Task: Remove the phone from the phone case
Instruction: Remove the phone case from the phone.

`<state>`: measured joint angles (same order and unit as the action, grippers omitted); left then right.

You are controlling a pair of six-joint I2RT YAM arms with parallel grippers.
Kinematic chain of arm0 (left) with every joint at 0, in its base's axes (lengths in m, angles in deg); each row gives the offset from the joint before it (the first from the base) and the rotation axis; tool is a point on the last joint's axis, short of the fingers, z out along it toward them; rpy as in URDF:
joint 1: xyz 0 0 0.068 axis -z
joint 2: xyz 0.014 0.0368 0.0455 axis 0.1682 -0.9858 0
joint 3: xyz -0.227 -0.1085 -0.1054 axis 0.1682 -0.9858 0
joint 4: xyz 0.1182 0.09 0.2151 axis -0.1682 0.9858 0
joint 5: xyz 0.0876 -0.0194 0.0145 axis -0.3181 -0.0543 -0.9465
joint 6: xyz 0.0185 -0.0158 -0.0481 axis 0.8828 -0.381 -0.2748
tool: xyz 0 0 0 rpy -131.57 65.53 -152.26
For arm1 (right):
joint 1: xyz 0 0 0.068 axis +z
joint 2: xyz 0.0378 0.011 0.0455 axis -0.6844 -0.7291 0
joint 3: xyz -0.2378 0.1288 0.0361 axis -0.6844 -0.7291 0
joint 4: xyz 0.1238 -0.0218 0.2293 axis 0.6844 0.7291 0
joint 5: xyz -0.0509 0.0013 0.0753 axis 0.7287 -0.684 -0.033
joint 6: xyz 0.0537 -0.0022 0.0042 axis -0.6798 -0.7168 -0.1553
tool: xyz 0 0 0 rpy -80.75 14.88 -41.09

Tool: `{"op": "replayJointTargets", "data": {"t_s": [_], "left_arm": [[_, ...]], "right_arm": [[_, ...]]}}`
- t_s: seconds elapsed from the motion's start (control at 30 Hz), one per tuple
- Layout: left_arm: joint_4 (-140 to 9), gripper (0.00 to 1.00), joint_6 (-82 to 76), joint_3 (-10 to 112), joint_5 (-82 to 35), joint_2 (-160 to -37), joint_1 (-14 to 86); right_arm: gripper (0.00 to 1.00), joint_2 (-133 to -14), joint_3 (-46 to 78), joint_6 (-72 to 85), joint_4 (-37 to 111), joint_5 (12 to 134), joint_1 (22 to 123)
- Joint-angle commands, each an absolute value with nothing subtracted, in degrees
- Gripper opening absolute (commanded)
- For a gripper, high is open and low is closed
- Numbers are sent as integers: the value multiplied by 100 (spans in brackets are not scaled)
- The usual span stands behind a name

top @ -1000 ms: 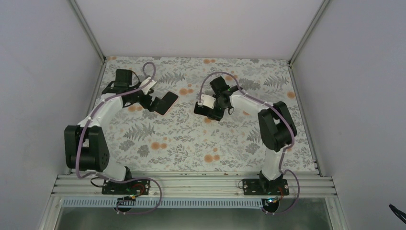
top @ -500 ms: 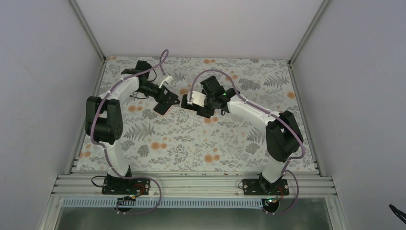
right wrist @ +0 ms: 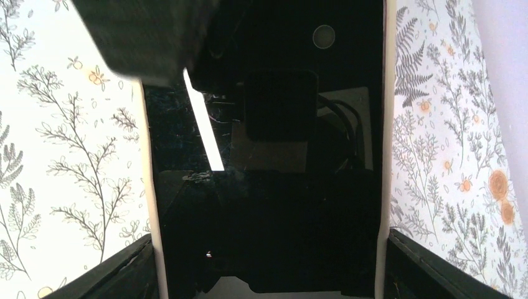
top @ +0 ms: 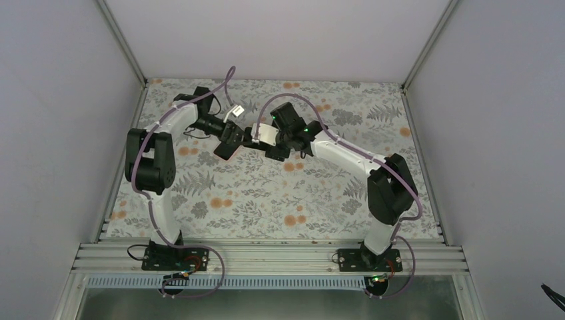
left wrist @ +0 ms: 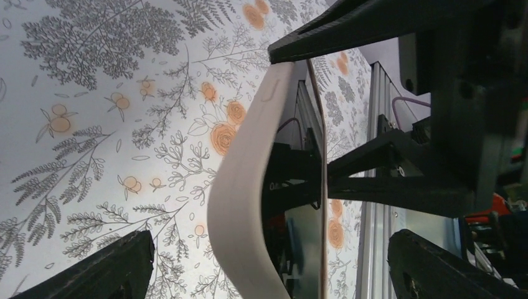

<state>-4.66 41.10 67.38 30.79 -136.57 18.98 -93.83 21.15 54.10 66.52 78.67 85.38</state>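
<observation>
My right gripper is shut on the phone case, its fingers pressing the pale pink side rims. The phone, black and glossy, sits in the case and fills the right wrist view. My left gripper is open and meets the right one above the back middle of the table. In the left wrist view the case's pink edge bows away from the phone's dark screen. Both stand between the left fingers, which are wide apart and touch neither.
The floral table cover lies below both grippers. Aluminium frame posts and white walls close in the back and sides. A metal rail runs along the near edge by the arm bases.
The left arm has swung right and the right gripper, holding the cased phone, has moved left. The two grippers now meet, with the left fingers straddling the case.
</observation>
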Motion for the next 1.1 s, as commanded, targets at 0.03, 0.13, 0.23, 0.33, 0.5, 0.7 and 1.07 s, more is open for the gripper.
{"op": "replayJointTargets", "data": {"t_s": [0.03, 0.13, 0.23, 0.33, 0.5, 0.7, 1.07], "left_arm": [[-244, 88, 4349, 6892, 3449, -13794, 1952], [-101, 78, 4500, 6971, 3576, -13818, 1952], [143, 69, 4753, 7053, 3792, -13815, 1954], [430, 56, 5044, 7153, 3942, -13855, 1953], [819, 27, 5406, 7230, 4061, -13969, 1957], [1116, 3, 5710, 7321, 4120, -14089, 1959], [1405, 2, 6404, 7347, 3687, -13726, 1982]], "right_arm": [[51, -9454, 2460, 5287, 6422, 7900, 8696], [51, -9514, 2489, 5298, 6437, 7945, 8737], [51, -9511, 2477, 5288, 6406, 7931, 8747], [52, -9506, 2453, 5271, 6372, 7933, 8748], [52, -9465, 2431, 5253, 6335, 8003, 8748], [56, -9374, 2356, 5261, 6346, 7979, 8747], [100, -9131, 2525, 5649, 8239, 6656, 8546]]}}
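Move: The cased phone, held by the right hand across its width, has its middle about 6 cm right of the left hand, 1 cm back and about level. The same phone's middle is some 3 cm left of the right hand and 1 cm ahead of it. The other phone lies on the table about 5 cm left of the left hand, neither ahead nor back, roughly 12 cm below. Left fingers shut on the cased phone's near end, drifting back about 2 cm; then the right fingers open, releasing it. ##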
